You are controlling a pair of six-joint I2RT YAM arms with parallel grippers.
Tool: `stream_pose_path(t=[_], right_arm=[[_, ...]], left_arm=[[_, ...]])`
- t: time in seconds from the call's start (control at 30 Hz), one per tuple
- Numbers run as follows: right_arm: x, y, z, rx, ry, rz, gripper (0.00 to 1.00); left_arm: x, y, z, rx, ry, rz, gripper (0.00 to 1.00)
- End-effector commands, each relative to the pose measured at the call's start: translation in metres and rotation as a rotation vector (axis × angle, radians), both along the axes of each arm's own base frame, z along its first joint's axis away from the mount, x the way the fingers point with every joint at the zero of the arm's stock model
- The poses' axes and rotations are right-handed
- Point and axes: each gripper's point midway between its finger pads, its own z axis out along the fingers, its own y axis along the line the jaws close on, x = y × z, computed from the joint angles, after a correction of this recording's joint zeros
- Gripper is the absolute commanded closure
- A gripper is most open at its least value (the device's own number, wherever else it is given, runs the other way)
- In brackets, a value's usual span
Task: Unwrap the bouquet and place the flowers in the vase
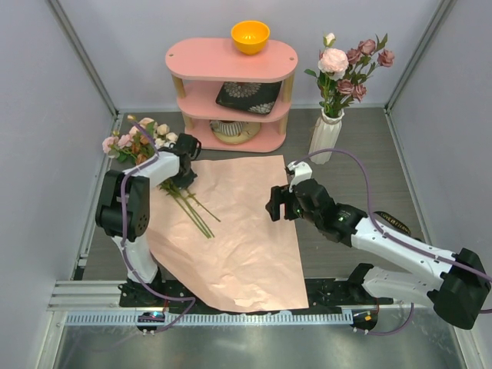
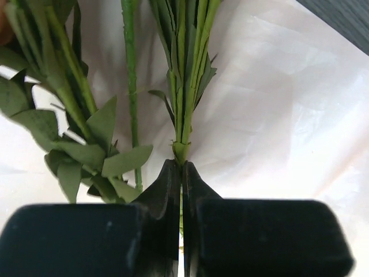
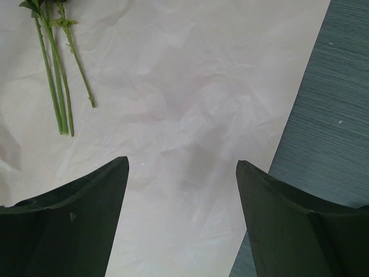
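The salmon-pink wrapping paper lies spread flat on the table, unwrapped. Pink and cream flowers rest on its upper left corner, with their thin stems running across the paper. My left gripper is shut on a green flower stem, pinched between the fingertips; leafy stems lie beside it. The white ribbed vase stands at the back right and holds several roses. My right gripper hovers open over the paper's right edge, holding nothing.
A pink three-tier shelf stands at the back centre, with an orange bowl on top and a patterned dark plate on its middle tier. Bare stem ends lie on the paper. The grey table shows right of the paper.
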Motion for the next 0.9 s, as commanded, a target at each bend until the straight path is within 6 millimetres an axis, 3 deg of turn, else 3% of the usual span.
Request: stream_pose_path(t=[0.0,0.03,0.07,0.13,0.17,0.2,0.27,0.3,0.37,0.43,0.47,0.53,0.57,0.6,0.63,0.7,0.73,0.8,0.87], right_arm=[[0.004,0.004,0.025,0.074,-0.018,-0.037,0.19],[0.004,0.004,0.026,0.074,-0.019,-0.042,0.19],[0.006,0.004,0.032,0.084,-0.024,-0.05,0.19],[0.007,0.003,0.032,0.078,-0.019,-0.063,0.19],[0.009,0.004,0.036,0.08,-0.022,-0.066,0.19],[0.009,0.005,0.037,0.082,-0.021,-0.067,0.19],[0.009,0.012,0.042,0.095,-0.013,-0.046,0.19],[0.01,0.015,0.045,0.102,-0.012,-0.04,0.19],[0.01,0.03,0.053,0.132,0.004,0.015,0.19],[0.009,0.046,0.063,0.172,0.005,0.071,0.19],[0.011,0.056,0.067,0.189,0.011,0.098,0.19],[0.003,0.083,0.088,0.271,0.016,0.224,0.19],[0.002,0.092,0.093,0.291,0.022,0.26,0.19],[0.0,0.105,0.093,0.312,0.043,0.314,0.2],[0.001,0.116,0.106,0.339,0.034,0.339,0.2],[0.002,0.133,0.111,0.353,0.033,0.38,0.2],[0.003,0.141,0.126,0.376,0.012,0.394,0.2],[0.007,0.157,0.13,0.391,0.009,0.411,0.2],[0.01,0.169,0.146,0.428,-0.008,0.425,0.2]], left_arm=[[0.011,0.0,0.06,-0.026,-0.181,0.002,1.0],[0.009,0.001,0.07,-0.029,-0.205,-0.001,1.0],[0.003,0.001,0.096,-0.047,-0.275,-0.008,1.0],[-0.001,-0.003,0.124,-0.088,-0.359,-0.047,1.0],[-0.008,-0.005,0.13,-0.109,-0.379,-0.067,1.0],[-0.012,-0.009,0.16,-0.147,-0.473,-0.093,1.0],[-0.028,-0.027,0.166,-0.229,-0.49,-0.214,1.0],[-0.036,-0.034,0.19,-0.269,-0.568,-0.268,1.0],[-0.059,-0.054,0.19,-0.354,-0.588,-0.422,1.0],[-0.075,-0.063,0.224,-0.402,-0.748,-0.518,1.0],[-0.089,-0.07,0.214,-0.441,-0.752,-0.569,1.0],[-0.107,-0.075,0.245,-0.462,-0.919,-0.659,1.0],[-0.117,-0.082,0.235,-0.49,-0.92,-0.71,1.0],[-0.123,-0.084,0.245,-0.487,-0.982,-0.756,1.0],[-0.131,-0.085,0.252,-0.487,-1.025,-0.788,1.0],[-0.143,-0.091,0.248,-0.484,-1.037,-0.88,1.0],[-0.146,-0.092,0.247,-0.482,-1.036,-0.896,1.0],[-0.152,-0.096,0.249,-0.493,-1.036,-0.933,1.0],[-0.154,-0.101,0.252,-0.506,-1.041,-0.96,1.0]])
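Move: The left fingers are already shut on the white flowers' stems, low over the paper; the right gripper lies about 28 cm to its right, 14 cm back and 12 higher. The loose stems' lower part is some 11 cm back, 4 right, and the remaining blooms 14 ahead, 15 left. From the open right hand, those pinched stems lie 28 cm left, 14 ahead, 12 below; the vase stands 25 ahead, 15 right. Left lifts its pinched stems about 20 cm, then draws back; open right hand swings left and up towards them. ##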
